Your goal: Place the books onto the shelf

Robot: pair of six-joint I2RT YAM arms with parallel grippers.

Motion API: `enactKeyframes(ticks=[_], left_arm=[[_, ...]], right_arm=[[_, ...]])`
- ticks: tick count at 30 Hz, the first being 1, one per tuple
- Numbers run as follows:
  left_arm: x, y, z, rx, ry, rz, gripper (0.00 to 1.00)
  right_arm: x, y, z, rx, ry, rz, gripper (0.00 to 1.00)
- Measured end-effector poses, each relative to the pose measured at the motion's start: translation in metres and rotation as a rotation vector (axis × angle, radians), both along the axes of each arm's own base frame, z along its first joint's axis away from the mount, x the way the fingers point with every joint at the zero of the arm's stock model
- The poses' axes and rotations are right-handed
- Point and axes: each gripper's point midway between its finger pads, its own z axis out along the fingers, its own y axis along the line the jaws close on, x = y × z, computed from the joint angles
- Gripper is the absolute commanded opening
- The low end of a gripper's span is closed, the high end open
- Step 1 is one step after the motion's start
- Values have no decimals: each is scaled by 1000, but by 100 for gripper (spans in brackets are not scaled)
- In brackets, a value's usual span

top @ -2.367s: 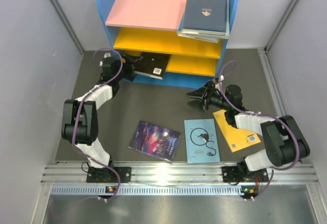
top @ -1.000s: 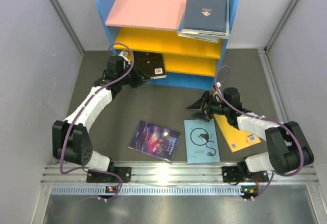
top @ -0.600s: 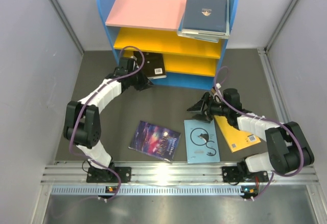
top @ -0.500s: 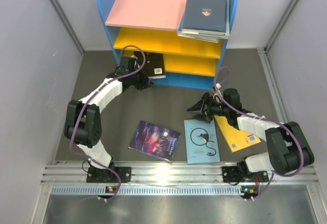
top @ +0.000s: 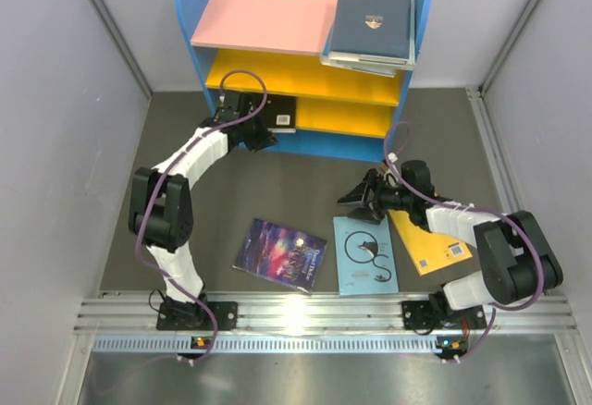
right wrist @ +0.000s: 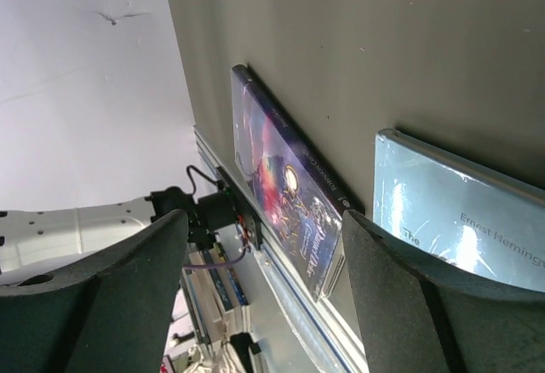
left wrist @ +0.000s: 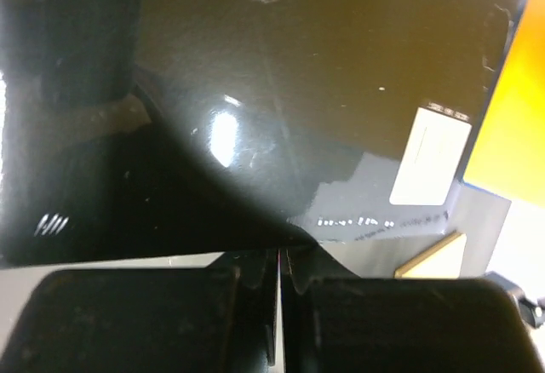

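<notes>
The shelf (top: 259, 21) stands at the back, with a dark navy book (top: 373, 17) on a pale one on its pink top. A small black book (top: 280, 112) lies on the lower yellow board. My left gripper (top: 261, 133) is shut, its tips against that book's near edge; the glossy black book (left wrist: 255, 92) fills the left wrist view above the left gripper (left wrist: 279, 258). My right gripper (top: 361, 200) hangs open just above the light blue book (top: 365, 252). A purple galaxy book (top: 280, 252) and a yellow-orange book (top: 427, 241) lie on the floor.
The right forearm lies across the yellow-orange book. In the right wrist view the right gripper (right wrist: 266, 220) frames the purple book (right wrist: 289, 194) and the light blue book (right wrist: 460, 211). Grey walls close in both sides, and a metal rail (top: 305, 312) runs along the near edge.
The left arm has pushed the black book a little further onto the lower yellow board, and its jaws have come fully together. The right gripper has moved lower.
</notes>
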Motion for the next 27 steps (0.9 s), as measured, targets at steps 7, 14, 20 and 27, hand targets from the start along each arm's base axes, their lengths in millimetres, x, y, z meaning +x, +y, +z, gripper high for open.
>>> enactKeyframes(ticks=[7,14,20,27], left_arm=[[11,16,-5,70,-17,90,13],[0,35,0,142,5,148,59],[-39,58,69,145,-86,193,93],[-108,88,77,144,-18,207,95]], right_arm=[[5,2,-1,2,5,4,72],[11,7,13,22,-17,35,87],[49,28,52,11,-120,151,100],[71,61,44,-75,-139,368,100]])
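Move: The black book lies on the bottom shelf, its middle about 8 cm straight ahead of the left hand and level in height, its near edge at the shut fingertips. The purple book is some 30 cm back and 4 cm right of that hand, 13 cm lower. From the open right hand, the purple book is about 12 cm back and 16 cm left, the blue book 12 cm back and 4 cm right, both 10 cm below. Fingers opening, the left hand swings 15 cm back, left and up off the black book; right goes forward-left. ##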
